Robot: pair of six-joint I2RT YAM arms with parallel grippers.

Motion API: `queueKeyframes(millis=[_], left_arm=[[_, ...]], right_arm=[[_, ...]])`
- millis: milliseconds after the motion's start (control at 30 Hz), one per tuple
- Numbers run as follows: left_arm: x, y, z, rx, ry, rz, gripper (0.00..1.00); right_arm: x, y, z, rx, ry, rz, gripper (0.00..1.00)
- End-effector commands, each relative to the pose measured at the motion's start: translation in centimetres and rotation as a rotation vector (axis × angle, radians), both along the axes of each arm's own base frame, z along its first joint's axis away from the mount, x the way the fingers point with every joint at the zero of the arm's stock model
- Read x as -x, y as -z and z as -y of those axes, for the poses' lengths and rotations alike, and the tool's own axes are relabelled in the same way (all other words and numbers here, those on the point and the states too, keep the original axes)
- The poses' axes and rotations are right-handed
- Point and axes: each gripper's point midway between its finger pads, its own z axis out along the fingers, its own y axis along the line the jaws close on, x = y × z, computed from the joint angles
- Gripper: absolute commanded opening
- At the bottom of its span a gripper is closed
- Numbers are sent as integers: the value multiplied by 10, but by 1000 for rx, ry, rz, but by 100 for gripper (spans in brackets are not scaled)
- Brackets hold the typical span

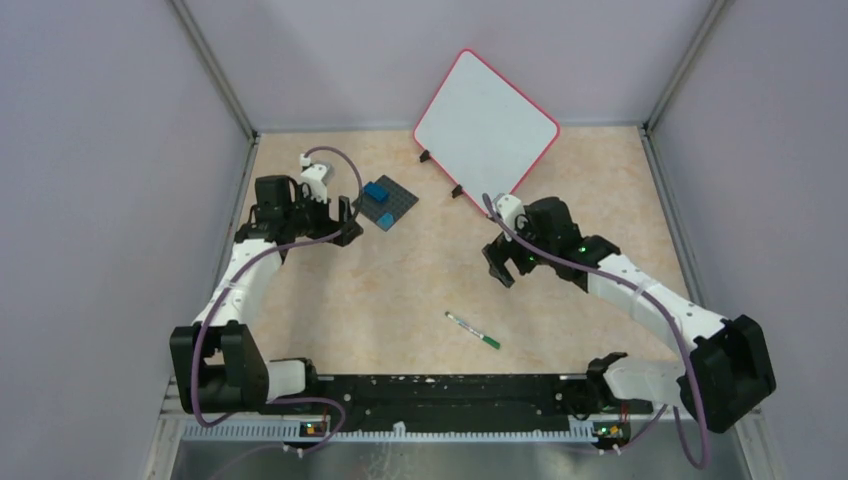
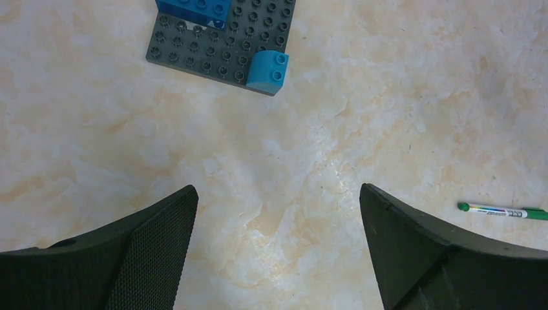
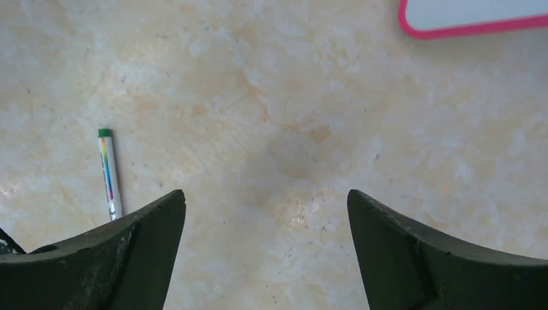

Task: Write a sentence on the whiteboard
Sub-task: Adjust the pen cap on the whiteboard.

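The whiteboard [image 1: 487,122] is white with a red-pink rim and stands tilted on small black feet at the back of the table; its surface is blank. One corner of it [image 3: 478,14] shows in the right wrist view. A white marker with a green cap [image 1: 472,329] lies flat on the table near the front centre, also seen as the marker [image 2: 504,211] and the marker [image 3: 108,181]. My left gripper [image 1: 350,222] [image 2: 278,190] is open over bare table. My right gripper [image 1: 500,268] [image 3: 265,194] is open just in front of the whiteboard, holding nothing.
A dark-grey studded plate [image 1: 398,208] [image 2: 200,51] carrying blue blocks [image 1: 378,192] lies just right of the left gripper. Grey walls enclose the table on three sides. The arm bases and a black rail [image 1: 440,392] run along the near edge.
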Motion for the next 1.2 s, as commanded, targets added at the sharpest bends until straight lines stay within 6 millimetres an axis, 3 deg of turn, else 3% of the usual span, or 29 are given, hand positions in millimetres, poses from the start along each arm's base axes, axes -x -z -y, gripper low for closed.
queueKeyframes(millis=[0,67,133,233,333,500,833,1067,1167], left_arm=[[-6,-16,-2,0,-34,68,99],[-5,-17,0,10,-28,66,99],[-5,-18,-1,10,-33,70,99],[-6,-20,-3,3,-46,74,99],[-5,-21,-5,4,-58,75,99],[-4,-23,-9,-8,-77,93,99],[-3,-17,-12,0,-84,75,99],[-2,-14,-14,0,-89,67,99],[-2,-15,-15,3,-93,67,99]], right_arm=[[-28,-43,-41,-63,-41,110,90],[-44,-57,-56,-82,-33,133,85],[-63,-67,-70,-89,-10,159,73],[-94,-72,-88,-71,39,202,50],[-127,-70,-106,-59,89,215,37],[-168,-49,-129,-42,143,219,30],[-231,3,-160,8,221,229,30],[-256,37,-169,55,249,224,29],[-262,46,-164,73,269,232,29]])
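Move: The farther of the two black clips on the whiteboard's near-left edge lies about 34 cm ahead of the right hand, 19 cm to its left and 11 cm below. The nearer clip is some 26 cm ahead of that hand and 12 cm left, the dark baseplate with blue bricks about 23 cm ahead and 27 cm left, both similarly low. From the left hand the farther clip is roughly 26 cm ahead, 18 cm right and 15 cm down. The right arm swings empty-handed about 24 cm forward and 16 cm to its left, first rising some 5 cm, then sinking well below its starting height towards the gap between the baseplate and the whiteboard's clipped edge. Early in the reach its wide-open fingers close to about a third of their opening and stay there, while the wrist turns slightly clockwise, and the hand slows as it nears the clips without visibly touching anything. ##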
